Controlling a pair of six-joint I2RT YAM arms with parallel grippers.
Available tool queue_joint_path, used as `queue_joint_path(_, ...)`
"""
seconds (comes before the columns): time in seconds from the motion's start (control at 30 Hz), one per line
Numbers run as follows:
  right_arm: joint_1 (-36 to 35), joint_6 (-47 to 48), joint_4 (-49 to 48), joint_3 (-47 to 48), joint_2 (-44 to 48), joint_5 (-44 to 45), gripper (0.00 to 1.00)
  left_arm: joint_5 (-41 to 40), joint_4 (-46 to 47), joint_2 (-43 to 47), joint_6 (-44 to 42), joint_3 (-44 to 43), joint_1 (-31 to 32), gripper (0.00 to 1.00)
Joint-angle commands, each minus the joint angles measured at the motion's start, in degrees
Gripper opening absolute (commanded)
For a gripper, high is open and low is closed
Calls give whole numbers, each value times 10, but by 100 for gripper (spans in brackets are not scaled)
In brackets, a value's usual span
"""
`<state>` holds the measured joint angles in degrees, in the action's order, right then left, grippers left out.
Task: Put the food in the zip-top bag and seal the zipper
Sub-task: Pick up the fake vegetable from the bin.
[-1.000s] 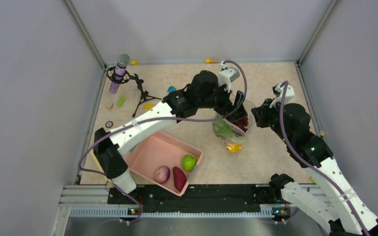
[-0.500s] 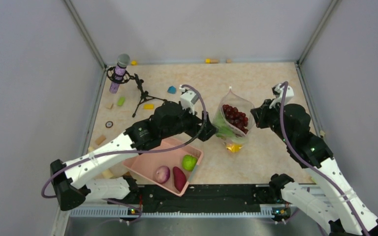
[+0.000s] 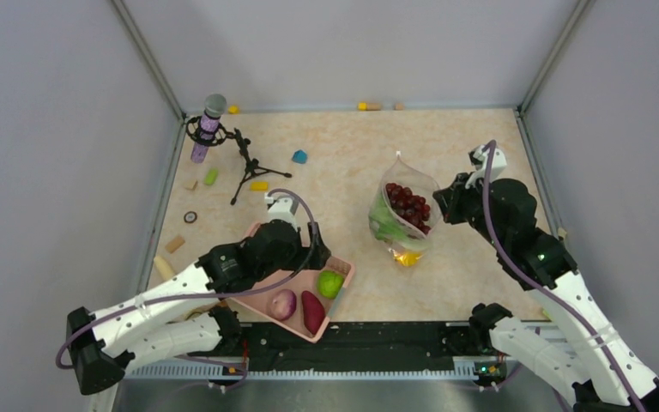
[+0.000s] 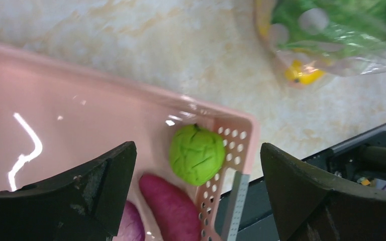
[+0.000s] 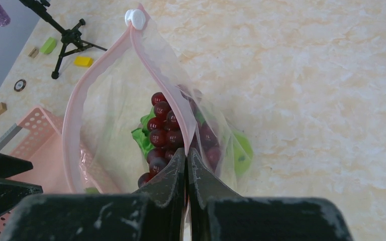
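The clear zip-top bag (image 3: 403, 219) stands right of centre, its mouth open. Dark grapes (image 3: 409, 203), green lettuce (image 3: 385, 227) and a yellow piece (image 3: 408, 255) are inside. My right gripper (image 3: 443, 204) is shut on the bag's pink zipper (image 5: 153, 65) edge and holds it up; it also shows in the right wrist view (image 5: 186, 153). My left gripper (image 3: 321, 256) is open and empty above the pink basket (image 3: 256, 293). It also shows in the left wrist view (image 4: 197, 150), over a green round fruit (image 4: 197, 154). A sweet potato (image 4: 168, 211) and a purple onion (image 4: 133, 227) lie beside the fruit.
A microphone on a small tripod (image 3: 210, 120) stands at the far left. Small blocks lie near it: blue (image 3: 299, 157), yellow (image 3: 259, 185), green (image 3: 211, 176), wooden (image 3: 175, 244). Grey walls close in three sides. A black rail (image 3: 343, 339) runs along the near edge.
My left arm has drawn back from the bag's mouth to the near left and now hangs over the basket. The grapes stay in the bag. My right gripper keeps its hold.
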<state>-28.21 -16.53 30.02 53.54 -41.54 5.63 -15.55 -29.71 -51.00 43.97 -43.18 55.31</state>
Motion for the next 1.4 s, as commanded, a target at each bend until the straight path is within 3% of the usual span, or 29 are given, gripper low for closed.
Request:
queue_joint_path(0.0,6,0,-8,1,-2,-16,0,-57,-120,47,99,24,3,98)
queue_joint_path(0.27,6,-1,-3,-1,0,-21,0,-63,-256,84,200,53,3,98)
queue_joint_path(0.53,6,-4,-2,1,-8,-27,0,5,-280,59,182,84,3,97)
queue_joint_path(0.87,6,-4,2,2,-7,-19,0,93,-199,16,142,130,3,97)
queue_joint_path(1.07,6,-4,4,3,-6,-18,0,95,-214,5,140,133,3,98)
queue_joint_path(1.37,6,-4,5,3,-5,-13,0,126,-197,4,119,132,3,73)
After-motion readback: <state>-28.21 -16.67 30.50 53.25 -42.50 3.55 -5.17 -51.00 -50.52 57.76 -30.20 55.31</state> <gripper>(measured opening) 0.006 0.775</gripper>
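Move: The onion, lying near the bin's side closest to the robot, is about 8 cm back and 8 cm to the left of the left hand, some 13 cm below it. The sweet potato lies about 7 cm right of the onion and 3 cm nearer the robot; the green vegetable is roughly 11 cm right and 4 cm farther out than the onion. From the right hand the onion lies some 35 cm left, 17 cm back and 24 cm down. The onion gets straddled from above by the left hand's wide-open fingers: the hand sinks about 13 cm into the bin, going back some 10 cm and left, the leftward part done early, while the wrist tips about 30 degrees to point more steeply down. Once stopped, its fingers begin to close and take the onion between the pads. ##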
